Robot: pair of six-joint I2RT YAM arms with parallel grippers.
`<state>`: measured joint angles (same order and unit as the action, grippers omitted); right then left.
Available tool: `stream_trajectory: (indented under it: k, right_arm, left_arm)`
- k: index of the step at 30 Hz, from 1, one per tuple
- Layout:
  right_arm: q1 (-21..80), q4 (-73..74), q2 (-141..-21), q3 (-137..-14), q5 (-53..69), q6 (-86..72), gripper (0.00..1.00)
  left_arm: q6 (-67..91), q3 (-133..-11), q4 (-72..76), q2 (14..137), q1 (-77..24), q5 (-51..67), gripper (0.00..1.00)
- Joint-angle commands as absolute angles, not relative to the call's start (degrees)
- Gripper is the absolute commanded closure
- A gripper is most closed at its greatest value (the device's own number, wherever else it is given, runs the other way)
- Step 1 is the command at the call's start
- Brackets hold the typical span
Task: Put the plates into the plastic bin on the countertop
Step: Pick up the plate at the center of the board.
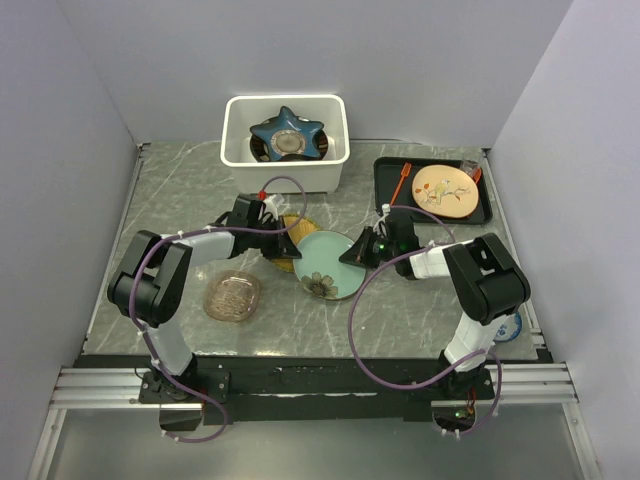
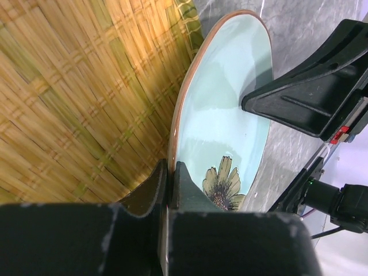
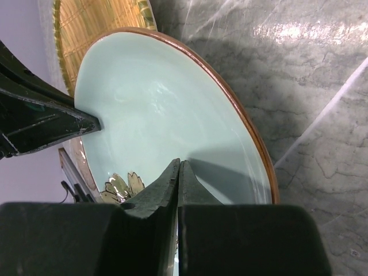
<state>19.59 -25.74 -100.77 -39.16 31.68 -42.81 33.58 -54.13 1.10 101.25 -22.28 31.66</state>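
Observation:
A pale green flowered plate lies mid-table, its left edge over a woven straw mat. My left gripper is shut on that plate's brown left rim; in the left wrist view the rim runs between the two pads. My right gripper is shut with nothing between its fingers, its tips at the plate's inner surface near the right rim. The white plastic bin stands at the back with a blue star-shaped plate in it. An amber glass plate sits front left.
A black tray at the back right holds a tan round plate and an orange utensil. A small blue-patterned dish shows behind my right arm's base. Grey walls close in the marble countertop on three sides.

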Motion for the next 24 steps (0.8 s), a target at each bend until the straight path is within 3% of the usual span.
stream_trajectory:
  k: [1, 2, 6, 9, 16, 24]
  right_arm:
    - [19.2, -26.7, -98.5, -39.4, 32.6, -42.9, 0.89]
    - [19.2, -26.6, -97.9, -39.3, 32.6, -42.9, 0.87]
    - [19.1, -25.6, -93.5, -39.0, 32.5, -43.4, 0.62]
    - [18.6, -25.3, -89.5, -38.3, 32.0, -43.9, 0.49]
    - [17.6, -22.2, -80.7, -36.4, 27.3, -42.8, 0.35]
    - [15.4, -22.3, -79.0, -33.8, 27.3, -42.7, 0.30]
  left_arm:
    - [33.4, -56.4, 0.6, 99.5, -22.1, 30.2, 0.99]
    - [33.5, -56.5, 0.4, 99.3, -22.1, 30.1, 0.99]
    - [33.6, -57.6, 0.1, 97.9, -22.1, 29.6, 0.99]
    - [33.6, -58.5, -2.4, 96.7, -22.1, 29.2, 0.99]
    - [34.0, -59.7, -3.7, 94.0, -22.0, 29.3, 0.99]
    - [35.1, -59.6, -3.9, 90.2, -20.1, 31.1, 0.99]
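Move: The green plate's middle lies about 7 cm right of the left fingers and 2 cm back. The bin it goes to stands some 24 cm ahead and 2 cm left of that hand. The woven plate lies just under, 3 cm ahead and 1 cm left, and the glass plate 14 cm left and 9 cm back. From the right fingertips, the green plate's middle is 3 cm left and 1 cm back; the woven plate is 11 cm left, 4 cm ahead. The green plate, its left rim still pinched in the left fingers, is raised about 2.5 cm and drawn a little leftward after a short pause. The right fingertips come free of its upper face near the right side, rise some 10 cm while spreading wide, then ease rightward away from the plate as that wrist tips up. ##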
